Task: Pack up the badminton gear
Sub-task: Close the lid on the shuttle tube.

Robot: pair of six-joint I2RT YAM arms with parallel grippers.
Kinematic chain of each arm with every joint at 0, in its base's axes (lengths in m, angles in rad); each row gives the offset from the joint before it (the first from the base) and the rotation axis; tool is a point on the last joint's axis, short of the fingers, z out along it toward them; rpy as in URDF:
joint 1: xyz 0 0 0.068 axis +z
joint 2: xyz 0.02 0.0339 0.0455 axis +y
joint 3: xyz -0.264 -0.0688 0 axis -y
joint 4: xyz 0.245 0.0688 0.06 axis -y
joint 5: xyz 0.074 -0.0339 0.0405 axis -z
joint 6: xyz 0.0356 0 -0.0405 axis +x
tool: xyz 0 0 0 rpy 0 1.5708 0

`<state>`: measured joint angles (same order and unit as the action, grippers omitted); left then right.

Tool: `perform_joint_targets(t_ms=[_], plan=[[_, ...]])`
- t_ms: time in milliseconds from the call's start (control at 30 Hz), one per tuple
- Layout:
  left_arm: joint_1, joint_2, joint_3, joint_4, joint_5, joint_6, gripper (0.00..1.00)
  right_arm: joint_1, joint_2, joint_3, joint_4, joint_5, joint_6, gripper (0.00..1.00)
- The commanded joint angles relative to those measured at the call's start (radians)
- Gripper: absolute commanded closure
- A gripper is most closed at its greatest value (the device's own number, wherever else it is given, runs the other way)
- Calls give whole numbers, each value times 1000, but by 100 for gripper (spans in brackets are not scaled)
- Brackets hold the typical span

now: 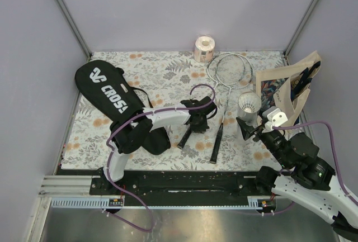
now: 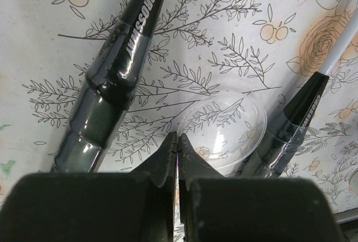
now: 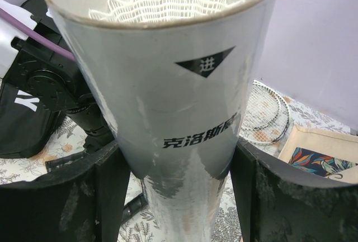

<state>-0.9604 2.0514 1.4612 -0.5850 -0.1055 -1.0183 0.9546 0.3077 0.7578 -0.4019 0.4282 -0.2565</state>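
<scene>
Two silver-white rackets lie together, heads [image 1: 229, 70] at the back, black handles [image 1: 218, 141] toward me. In the left wrist view one handle [image 2: 120, 69] is on the left and the other [image 2: 296, 119] on the right, with a clear round lid [image 2: 224, 130] flat on the cloth between them. My left gripper [image 2: 178, 138] is shut just above the cloth, its tips at the lid's left rim; whether the rim is pinched does not show. My right gripper [image 3: 179, 169] is gripping the white tube [image 3: 168, 102], held upright and open-topped with white feathers inside. The black racket bag [image 1: 106, 94] lies at the left.
A beige printed tote bag [image 1: 291, 88] leans against the right wall, close behind the raised tube [image 1: 249, 105]. A pinkish paper roll [image 1: 204, 48] stands at the back edge of the flowered cloth [image 1: 162, 71]. The left arm [image 1: 162, 118] reaches across the bag's near end.
</scene>
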Motion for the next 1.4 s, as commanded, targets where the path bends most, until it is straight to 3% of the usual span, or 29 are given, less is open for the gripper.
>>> perform_joint_targets(t_ms=[0, 400, 633, 967, 1167, 1367], plan=[[-8, -33, -12, -25, -36, 7, 100, 1, -1, 12, 51, -3, 10, 60], [34, -198, 57, -76, -166, 63, 100, 1, 8, -8, 34, 7, 26, 61], [106, -408, -30, -19, -103, 70, 100, 1, 30, -26, 35, -16, -4, 61], [275, -715, -163, 128, 205, 87, 100, 1, 122, -58, 46, -83, -70, 60], [305, -875, -151, 165, 323, 115, 100, 1, 183, -63, 69, -132, -99, 60], [304, -909, -130, 211, 484, 103, 100, 1, 248, -74, 109, -166, -95, 60]])
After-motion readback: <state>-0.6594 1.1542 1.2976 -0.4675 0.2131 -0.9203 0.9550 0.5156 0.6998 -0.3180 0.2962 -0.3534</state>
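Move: Down between the two racket handles, the left hand already pinches the clear lid by its left rim. The mouth of the shuttle tube is about 12 cm to that hand's right, 6 cm back and 38 cm up. One handle's middle lies some 6 cm to its left and level with it; the other's is about 6 cm right and 4 cm back. The right hand already grips the tube upright below its mouth; from there the lid lies about 10 cm left, 7 cm ahead and 32 cm down. Lifting the pinched lid off the table, the left hand climbs about 33 cm towards the tube mouth's height, swinging forward a little and back again while drifting 10 cm left, and its fingers tip from downward to point right and forward. Keeping its grip, the right hand brings the tube some 5 cm left and 5 cm down, leaning its mouth leftward to the lid. ##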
